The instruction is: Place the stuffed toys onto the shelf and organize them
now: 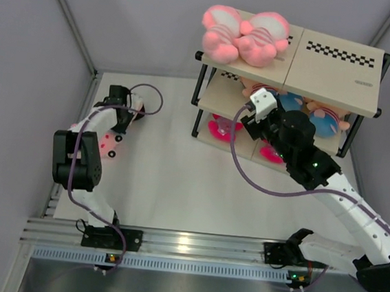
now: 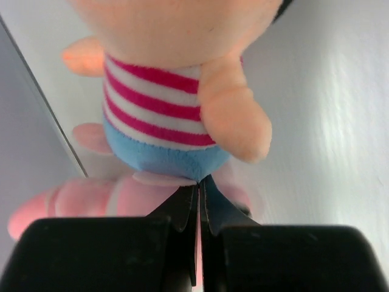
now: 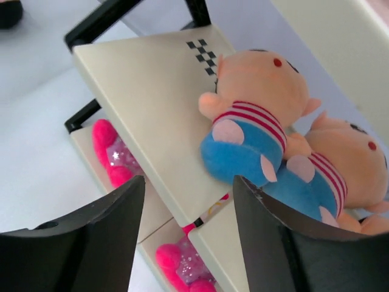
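Note:
The shelf (image 1: 333,69) stands at the back right. Two pink striped toys (image 1: 243,37) lie on its top left board. Tan-headed dolls in blue (image 3: 255,115) lie on the middle board (image 3: 152,103), and magenta toys (image 3: 112,152) lie on the bottom tier. My right gripper (image 1: 253,114) (image 3: 188,179) is open and empty just in front of the middle board's edge. My left gripper (image 1: 119,104) (image 2: 199,182) is at the far left by the wall, its jaws shut on the blue bottom of a tan doll in a red-striped shirt (image 2: 164,103). That doll is mostly hidden in the top view.
A grey wall (image 2: 24,134) runs close along the left of the left gripper. A blurred pink striped shape (image 2: 79,201) lies below the held doll. The right arm's cable (image 1: 248,168) loops over the table (image 1: 172,171) in front of the shelf.

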`<action>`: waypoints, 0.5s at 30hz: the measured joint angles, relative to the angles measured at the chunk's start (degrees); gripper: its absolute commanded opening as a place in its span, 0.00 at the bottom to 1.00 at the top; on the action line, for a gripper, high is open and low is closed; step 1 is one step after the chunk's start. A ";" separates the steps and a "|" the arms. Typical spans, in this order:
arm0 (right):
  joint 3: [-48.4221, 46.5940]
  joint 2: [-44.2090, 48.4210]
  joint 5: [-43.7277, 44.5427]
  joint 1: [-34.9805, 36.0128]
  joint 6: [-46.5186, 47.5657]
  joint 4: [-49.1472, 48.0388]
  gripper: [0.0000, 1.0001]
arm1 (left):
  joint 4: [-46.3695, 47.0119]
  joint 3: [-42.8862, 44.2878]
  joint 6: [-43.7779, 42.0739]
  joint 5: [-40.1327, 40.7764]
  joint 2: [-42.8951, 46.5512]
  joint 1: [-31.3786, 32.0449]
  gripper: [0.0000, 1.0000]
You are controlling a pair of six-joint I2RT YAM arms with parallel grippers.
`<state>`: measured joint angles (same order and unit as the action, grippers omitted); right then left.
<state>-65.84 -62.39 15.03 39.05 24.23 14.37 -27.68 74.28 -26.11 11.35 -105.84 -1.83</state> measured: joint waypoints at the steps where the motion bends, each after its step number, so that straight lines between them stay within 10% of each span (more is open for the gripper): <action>1: 0.46 1.18 -1.62 0.11 0.13 0.28 0.65 | -0.46 -2.25 0.33 -1.64 3.02 0.00 0.00; 7: 0.96 6.56 -13.64 1.40 -2.29 -0.33 0.99 | -7.63 -10.27 1.33 -14.60 28.94 0.00 0.00; 15: -0.13 -1.38 -17.05 17.44 -5.75 -6.84 0.99 | -20.96 -11.41 -2.51 -33.05 55.15 0.13 0.00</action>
<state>-65.98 -63.77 -2.02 56.49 18.48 7.53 -48.64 62.87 -28.62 -21.69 -50.70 -1.69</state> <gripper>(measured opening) 0.992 0.016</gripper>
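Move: Ahead of the left hand by about 6 cm is the middle of the boy toy it already pinches by the bottom; the pink toy lies some 6 cm back and 10 cm left, slightly lower. The free left part of the shelf's middle board is about 5 cm ahead, 36 cm right, 19 cm up. From the right hand the held boy toy is some 16 cm ahead, 43 cm left and 28 cm below; the last-placed shelf toy sits 14 cm ahead, 3 cm right, 7 cm down. Lifting the boy toy by its bottom end, the shut left hand rises about 19 cm, drawing back nearly as far and some 10 cm right, while its fingers swing up and round to the right. The empty right hand leaves the shelf, first mainly back, then sweeping left towards the held toy, turning some 30 degrees counter-clockwise and opening from half to wide. ##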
